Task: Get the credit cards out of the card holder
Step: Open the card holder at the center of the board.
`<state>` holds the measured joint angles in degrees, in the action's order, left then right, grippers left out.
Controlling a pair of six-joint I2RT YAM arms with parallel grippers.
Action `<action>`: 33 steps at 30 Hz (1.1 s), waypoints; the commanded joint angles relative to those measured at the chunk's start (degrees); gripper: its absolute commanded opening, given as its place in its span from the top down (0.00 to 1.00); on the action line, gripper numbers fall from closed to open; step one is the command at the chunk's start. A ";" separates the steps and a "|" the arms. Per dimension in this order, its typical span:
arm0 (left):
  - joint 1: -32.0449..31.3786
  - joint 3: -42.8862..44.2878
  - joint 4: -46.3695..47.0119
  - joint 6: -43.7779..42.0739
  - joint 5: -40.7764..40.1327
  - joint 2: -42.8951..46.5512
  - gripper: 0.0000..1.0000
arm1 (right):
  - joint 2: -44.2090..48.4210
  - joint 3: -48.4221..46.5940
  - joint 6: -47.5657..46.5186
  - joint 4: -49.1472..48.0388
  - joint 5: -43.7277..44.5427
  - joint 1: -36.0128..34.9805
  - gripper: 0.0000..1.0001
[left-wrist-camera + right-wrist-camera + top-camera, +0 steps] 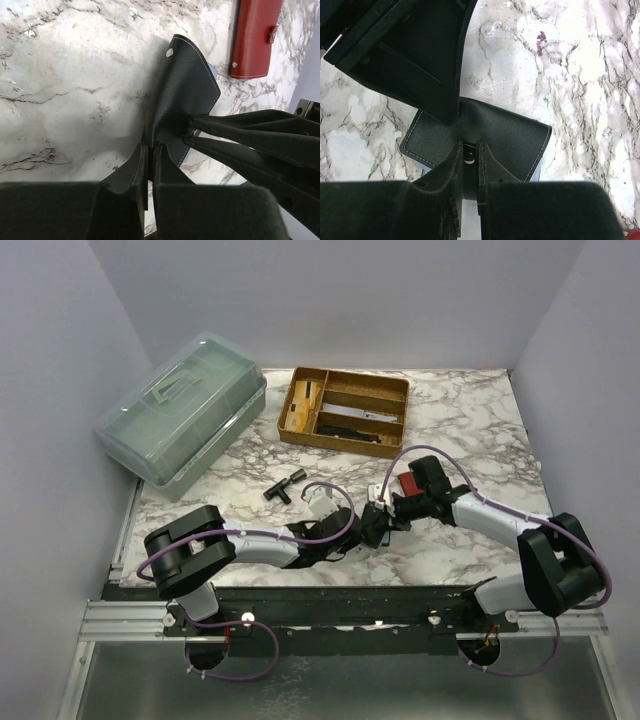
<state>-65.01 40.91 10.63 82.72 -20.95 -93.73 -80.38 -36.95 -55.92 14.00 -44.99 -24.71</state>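
Note:
A black leather card holder (376,524) is held off the marble table between both arms. My left gripper (150,148) is shut on its lower edge (180,100). My right gripper (470,148) is shut on the holder's snap-button flap (469,156), coming in from the right, and its fingers (240,136) also show in the left wrist view. A pale blue-grey sliver, the edge of the credit cards (538,171), peeks from under the holder's body (495,135). The rest of the cards is hidden inside.
A red card holder (408,483) lies just behind the right gripper, also seen at the top of the left wrist view (254,37). A lidded green box (185,415) stands back left, a wooden divided tray (345,410) at the back middle, and a small black T-shaped part (284,486) near the left arm.

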 commanded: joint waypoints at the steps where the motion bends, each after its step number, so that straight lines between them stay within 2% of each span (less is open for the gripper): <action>1: 0.03 -3.02 -2.64 2.44 -0.80 1.28 1.00 | 2.74 0.33 -0.93 1.30 3.68 0.45 1.00; 17: 0.99 -4.86 -4.33 4.00 -2.60 1.14 1.00 | 7.58 0.39 -2.23 5.05 -0.53 3.51 1.00; 22: 1.20 -5.23 -4.43 1.77 -2.98 2.59 1.00 | 6.74 -0.07 -3.20 7.18 2.33 4.98 1.00; 25: 1.29 -5.60 -4.88 -2.54 -3.39 4.83 1.00 | 6.03 -0.30 -2.99 8.14 4.80 6.87 1.00; 27: 1.34 -6.19 -4.98 -5.77 -3.24 6.95 0.87 | 5.37 -0.55 -2.25 8.41 5.20 7.68 0.99; 30: 1.38 -7.87 -3.19 -11.94 -1.87 11.15 0.53 | 3.74 -1.07 -1.04 9.07 4.88 8.00 0.97; 33: 1.55 -10.11 -1.13 -17.18 -0.19 15.83 0.35 | 0.95 -2.42 0.46 10.04 4.51 8.01 0.96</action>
<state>-63.92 33.52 9.28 75.33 -21.87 -83.61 -76.53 -37.15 -57.36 21.41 -42.04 -17.12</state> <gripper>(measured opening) 0.525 0.132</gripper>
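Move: Both hands already have the black card holder between them: the left pinches its left edge near the near end, so its middle lies about 3 cm right and 2 cm ahead of that hand, 1 cm lower. From the right hand, gripping the snap tab, the middle is some 2 cm left, level fore and aft, 1 cm lower. The red holder lies about 9 cm ahead and 8 cm right of the right hand; the black T-shaped tool is roughly 17 cm left and 10 cm ahead of the left hand. Up by about 2 cm, then out to the right and down again, the right hand draws the pinched snap tab some 4–5 cm rightwards, turning slightly clockwise. The left hand first keeps its pinch, shifting about 2 cm left and a little down as the right pulls against it, then opens about halfway, comes free of the holder's left edge and backs off left and up. ##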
